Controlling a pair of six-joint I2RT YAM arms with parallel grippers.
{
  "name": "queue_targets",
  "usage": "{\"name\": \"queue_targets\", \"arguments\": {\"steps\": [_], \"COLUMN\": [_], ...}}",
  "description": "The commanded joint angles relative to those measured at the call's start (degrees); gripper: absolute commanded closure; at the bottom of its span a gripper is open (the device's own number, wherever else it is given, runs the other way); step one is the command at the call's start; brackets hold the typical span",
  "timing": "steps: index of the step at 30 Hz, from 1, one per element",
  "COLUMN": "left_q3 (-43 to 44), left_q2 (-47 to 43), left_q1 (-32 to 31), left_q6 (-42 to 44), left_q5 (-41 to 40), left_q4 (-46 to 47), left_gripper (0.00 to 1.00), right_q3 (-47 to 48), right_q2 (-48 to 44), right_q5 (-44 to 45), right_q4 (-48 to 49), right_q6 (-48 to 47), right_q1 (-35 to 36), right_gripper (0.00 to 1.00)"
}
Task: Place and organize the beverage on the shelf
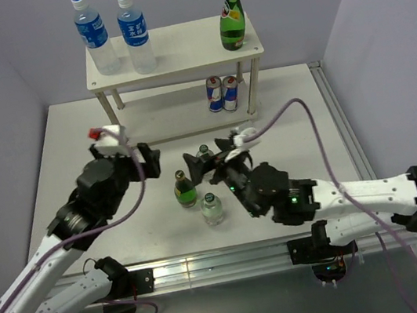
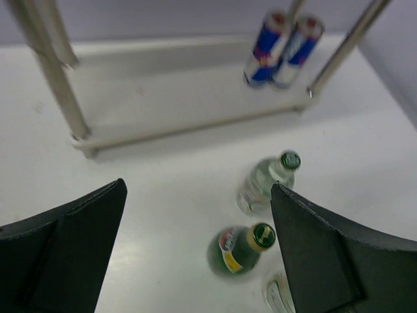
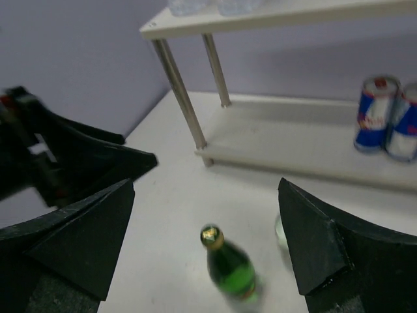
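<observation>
The pale two-tier shelf (image 1: 176, 54) stands at the back. Its top holds two water bottles (image 1: 113, 32) and a green bottle (image 1: 231, 16). Two blue cans (image 1: 222, 93) stand on the lower board. On the table stand a small green bottle (image 1: 184, 190), a clear bottle (image 1: 212, 208) and another clear bottle (image 1: 205, 152). My left gripper (image 1: 125, 155) is open and empty, left of the bottles. My right gripper (image 1: 212, 156) is open and empty, by the far clear bottle. The green bottle shows in the left wrist view (image 2: 241, 251) and in the right wrist view (image 3: 229, 267), below the open fingers.
Grey walls close in the table at the back and both sides. A metal rail (image 1: 210, 263) runs along the near edge. A purple cable (image 1: 296, 107) loops over the right of the table. The shelf's legs (image 2: 62, 91) stand ahead of my left gripper.
</observation>
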Motion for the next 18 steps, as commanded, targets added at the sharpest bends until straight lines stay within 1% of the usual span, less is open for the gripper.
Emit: {"name": "queue_targets", "arguments": {"steps": [1, 2, 4, 5, 8, 12, 16, 18], "left_q3": [-1.2, -1.9, -3.6, -4.3, -7.2, -11.0, -12.4, -13.2], "left_q2": [3.2, 2.2, -0.7, -1.8, -2.4, -3.2, -1.7, 0.1], "left_q1": [-2.8, -3.3, -4.4, -4.5, -4.9, -7.8, -13.3, -15.4], "left_q6": [-8.3, -10.2, -11.7, -13.0, -16.3, -20.2, -22.9, -23.9], "left_q5": [6.0, 5.5, 4.4, 4.5, 4.9, 3.7, 0.2, -2.7], "left_q4": [-4.7, -4.4, -4.4, -4.5, -4.5, -2.8, -1.6, -0.4], "left_gripper": [0.01, 0.01, 0.01, 0.01, 0.01, 0.01, 0.01, 0.01], "right_q3": [-2.3, -2.5, -3.3, -3.7, -4.7, -6.7, -7.7, -8.5], "right_q2": [-7.9, -9.1, -12.3, -13.2, -16.0, -18.1, -19.4, -20.0], "right_q5": [12.0, 12.8, 16.3, 17.0, 19.2, 20.3, 20.8, 20.8], "right_q4": [-16.3, -23.3, -29.3, -34.1, -40.4, -42.9, -44.3, -44.1], "right_q6": [14.4, 18.7, 24.0, 25.7, 31.0, 33.5, 34.8, 34.9], "right_q1": [3.5, 4.2, 7.2, 8.1, 10.7, 12.2, 12.7, 12.7], "right_gripper": [0.03, 0.04, 0.04, 0.04, 0.04, 0.04, 0.04, 0.03]}}
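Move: The green bottle stands about 6 cm ahead of the left hand, 8 cm to its right and some 22 cm below. The front clear bottle is roughly 8 cm nearer the base and 7 cm to the right of it, the back clear bottle about 9 cm farther out and 7 cm right of it. From the right hand the green bottle lies about 11 cm ahead, 5 cm left and 28 cm down. Open left hand sinks 10 cm, easing back-right, tipping down towards the green bottle; open right withdraws right, down, back. ##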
